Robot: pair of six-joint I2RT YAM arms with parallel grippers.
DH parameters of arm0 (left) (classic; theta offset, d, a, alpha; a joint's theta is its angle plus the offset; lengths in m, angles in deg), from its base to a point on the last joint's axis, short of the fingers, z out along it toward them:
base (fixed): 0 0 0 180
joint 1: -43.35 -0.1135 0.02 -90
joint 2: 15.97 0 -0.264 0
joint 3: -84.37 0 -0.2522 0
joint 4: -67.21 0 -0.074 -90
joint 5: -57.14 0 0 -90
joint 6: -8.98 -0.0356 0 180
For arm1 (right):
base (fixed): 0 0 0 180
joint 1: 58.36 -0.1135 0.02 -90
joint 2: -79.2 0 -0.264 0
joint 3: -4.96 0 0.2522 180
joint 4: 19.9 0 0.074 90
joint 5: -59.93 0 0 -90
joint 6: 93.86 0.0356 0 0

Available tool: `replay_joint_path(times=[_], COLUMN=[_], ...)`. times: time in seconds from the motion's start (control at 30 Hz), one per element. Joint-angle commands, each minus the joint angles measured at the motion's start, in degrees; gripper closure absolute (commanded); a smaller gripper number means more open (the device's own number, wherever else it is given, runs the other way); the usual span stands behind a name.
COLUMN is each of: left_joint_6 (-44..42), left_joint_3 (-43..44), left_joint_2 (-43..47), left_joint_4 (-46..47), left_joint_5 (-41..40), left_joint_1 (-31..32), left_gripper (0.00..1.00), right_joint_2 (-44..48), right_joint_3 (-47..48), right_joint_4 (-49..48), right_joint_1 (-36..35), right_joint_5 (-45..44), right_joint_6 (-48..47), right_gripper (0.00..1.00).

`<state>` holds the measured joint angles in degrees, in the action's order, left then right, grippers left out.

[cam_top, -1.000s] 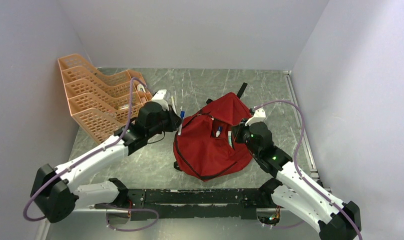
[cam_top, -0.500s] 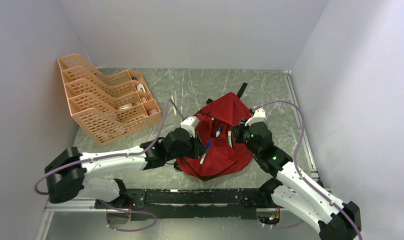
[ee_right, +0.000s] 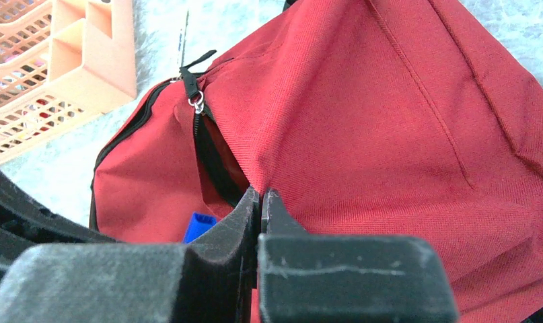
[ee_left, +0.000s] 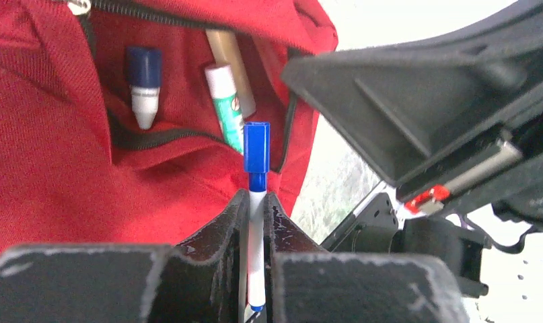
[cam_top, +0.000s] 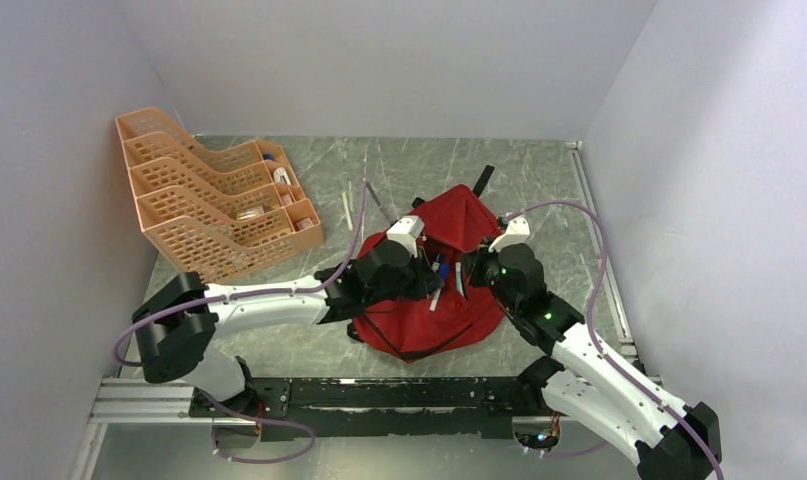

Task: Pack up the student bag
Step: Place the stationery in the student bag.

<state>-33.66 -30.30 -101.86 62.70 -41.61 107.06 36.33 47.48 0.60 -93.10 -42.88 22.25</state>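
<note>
The red student bag lies on the table between the arms, its front pocket unzipped. My left gripper is shut on a white marker with a blue cap, cap pointing at the pocket mouth. Inside the pocket lie a blue-capped white item, a green-and-white tube and a tan stick. My right gripper is shut, pinching the red fabric of the student bag at the pocket's edge, beside the black zipper. From above, the left gripper and right gripper sit close together over the pocket.
An orange plastic tray rack holding small items stands at the back left. Two thin pale sticks lie on the table between rack and bag. Grey walls close in on all sides, and a metal rail runs along the near edge.
My left arm swung from beside the orange rack over to the bag's pocket, carrying the blue-capped marker. The right gripper stayed still, holding the pocket edge.
</note>
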Motion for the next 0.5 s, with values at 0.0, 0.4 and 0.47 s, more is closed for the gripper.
replay_joint_path(times=[0.0, 0.4, 0.47], left_joint_6=[0.4, 2.3, 2.4], left_joint_3=[4.8, 10.5, 11.4], left_joint_2=[-3.5, -11.9, -12.7], left_joint_4=[0.7, 1.2, 1.7], left_joint_5=[-2.8, -0.9, 0.1], left_joint_1=[0.1, -4.1, -5.2], left_gripper=[0.95, 0.95, 0.95], right_joint_2=[1.0, 3.4, 3.7], right_joint_3=[-0.3, -0.3, -0.5], right_joint_4=[-0.6, 0.6, 0.4], right_joint_1=[-0.2, -0.2, -0.2], right_joint_5=[0.4, 0.5, 1.0], right_joint_6=[0.5, 0.8, 0.9], right_gripper=[1.0, 1.0, 1.0])
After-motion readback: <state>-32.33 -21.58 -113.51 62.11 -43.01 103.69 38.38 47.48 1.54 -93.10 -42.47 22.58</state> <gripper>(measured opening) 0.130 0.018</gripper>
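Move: The left hand holds the blue-capped marker; the pocket mouth it is bound for lies about 5 cm ahead, 2 cm right and 6 cm below. In the pocket, the navy-capped tube is about 5 cm ahead, level sideways, and the green glue stick 2 cm ahead and 4 cm right, both some 7 cm down. The raised flap edge is about 4 cm ahead and 6 cm right, near hand height. From the right hand the mouth is level fore-and-aft, 5 cm left and 5 cm below. Forward and rightward at first, then forward and down, the left hand carries the marker cap-first to the pocket mouth: about 5 cm forward, 2 cm right and 2.5 cm down in all, with the wrist barely turning and the grip kept. The right hand stays nearly still, its closed fingers still pinching the red flap up beside the mouth. ##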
